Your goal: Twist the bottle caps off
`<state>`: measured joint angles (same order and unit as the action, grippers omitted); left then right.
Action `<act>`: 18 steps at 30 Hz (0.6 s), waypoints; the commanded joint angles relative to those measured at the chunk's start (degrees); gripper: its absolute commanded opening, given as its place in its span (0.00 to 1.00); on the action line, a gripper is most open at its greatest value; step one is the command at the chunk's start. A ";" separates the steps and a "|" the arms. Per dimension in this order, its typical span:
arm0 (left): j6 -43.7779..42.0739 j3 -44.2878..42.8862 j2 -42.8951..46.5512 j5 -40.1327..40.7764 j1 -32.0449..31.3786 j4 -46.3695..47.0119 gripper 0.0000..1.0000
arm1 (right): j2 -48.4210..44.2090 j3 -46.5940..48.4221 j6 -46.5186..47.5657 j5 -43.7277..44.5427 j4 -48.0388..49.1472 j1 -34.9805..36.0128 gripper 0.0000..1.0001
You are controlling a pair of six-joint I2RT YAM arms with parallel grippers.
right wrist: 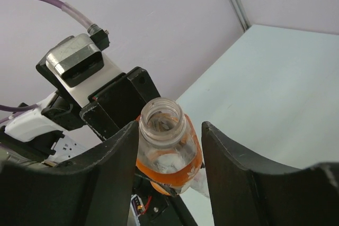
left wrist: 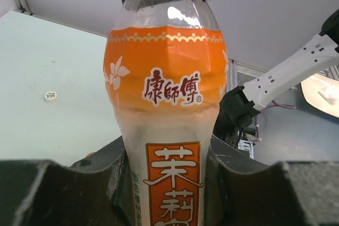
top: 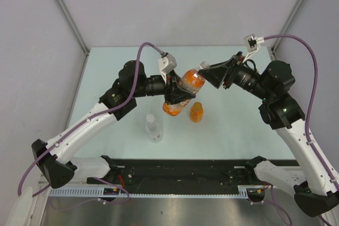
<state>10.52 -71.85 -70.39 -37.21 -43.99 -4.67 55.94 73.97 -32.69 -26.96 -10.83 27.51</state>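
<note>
My left gripper [top: 177,96] is shut on the body of the taller orange bottle [top: 190,82], holding it tilted above the table; its jaws [left wrist: 167,183] clamp the labelled lower part of that bottle [left wrist: 164,78]. The bottle's mouth [right wrist: 161,123] is bare, with no cap on it. My right gripper [right wrist: 169,146] is open, its fingers on either side of the neck, with a gap on the right side [top: 207,72]. A small white cap [left wrist: 50,96] lies on the table. The short orange bottle [top: 196,112] and the clear bottle [top: 153,129] stand upright below.
The pale table [top: 238,125] is walled in at the back and both sides. A black rail [top: 180,170] with both arm bases runs along the near edge. The two standing bottles sit just under the raised bottle.
</note>
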 commanded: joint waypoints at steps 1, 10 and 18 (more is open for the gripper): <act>0.02 -0.48 0.96 -5.58 -0.05 2.73 0.00 | 1.10 2.05 -0.89 -1.25 2.83 -0.26 0.54; -0.77 -0.39 1.31 -4.63 -0.05 2.12 0.19 | 1.89 2.05 0.08 -1.96 2.13 0.53 0.05; -0.77 -0.92 2.27 9.40 0.04 0.01 0.99 | -0.48 2.14 2.45 0.50 0.55 -0.17 0.00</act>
<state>10.09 -71.68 -70.39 -35.75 -43.77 -5.72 57.08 74.35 -32.16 -28.05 -9.67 27.68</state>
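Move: The open neck of the big orange-labelled bottle is between the right fingertips but not yet gripped, about 1 cm left of the hand point and level fore and aft. From the left hand, which holds the body, the neck is roughly 3 cm ahead, 6 cm right and 8 cm up. Some 38 cm below the right hand, the small orange bottle stands straight under and 3 cm to its right; the clear bottle is 17 cm left, 7 cm back and 33 cm down. Nudge the right gripper barely 1 cm left around the bare neck and close its fingers until they pinch it from both sides. Keep the left gripper clamped on the body, nearly still, while that grip takes; then hold the right hand there and open the left fingers wide, freeing the body. ##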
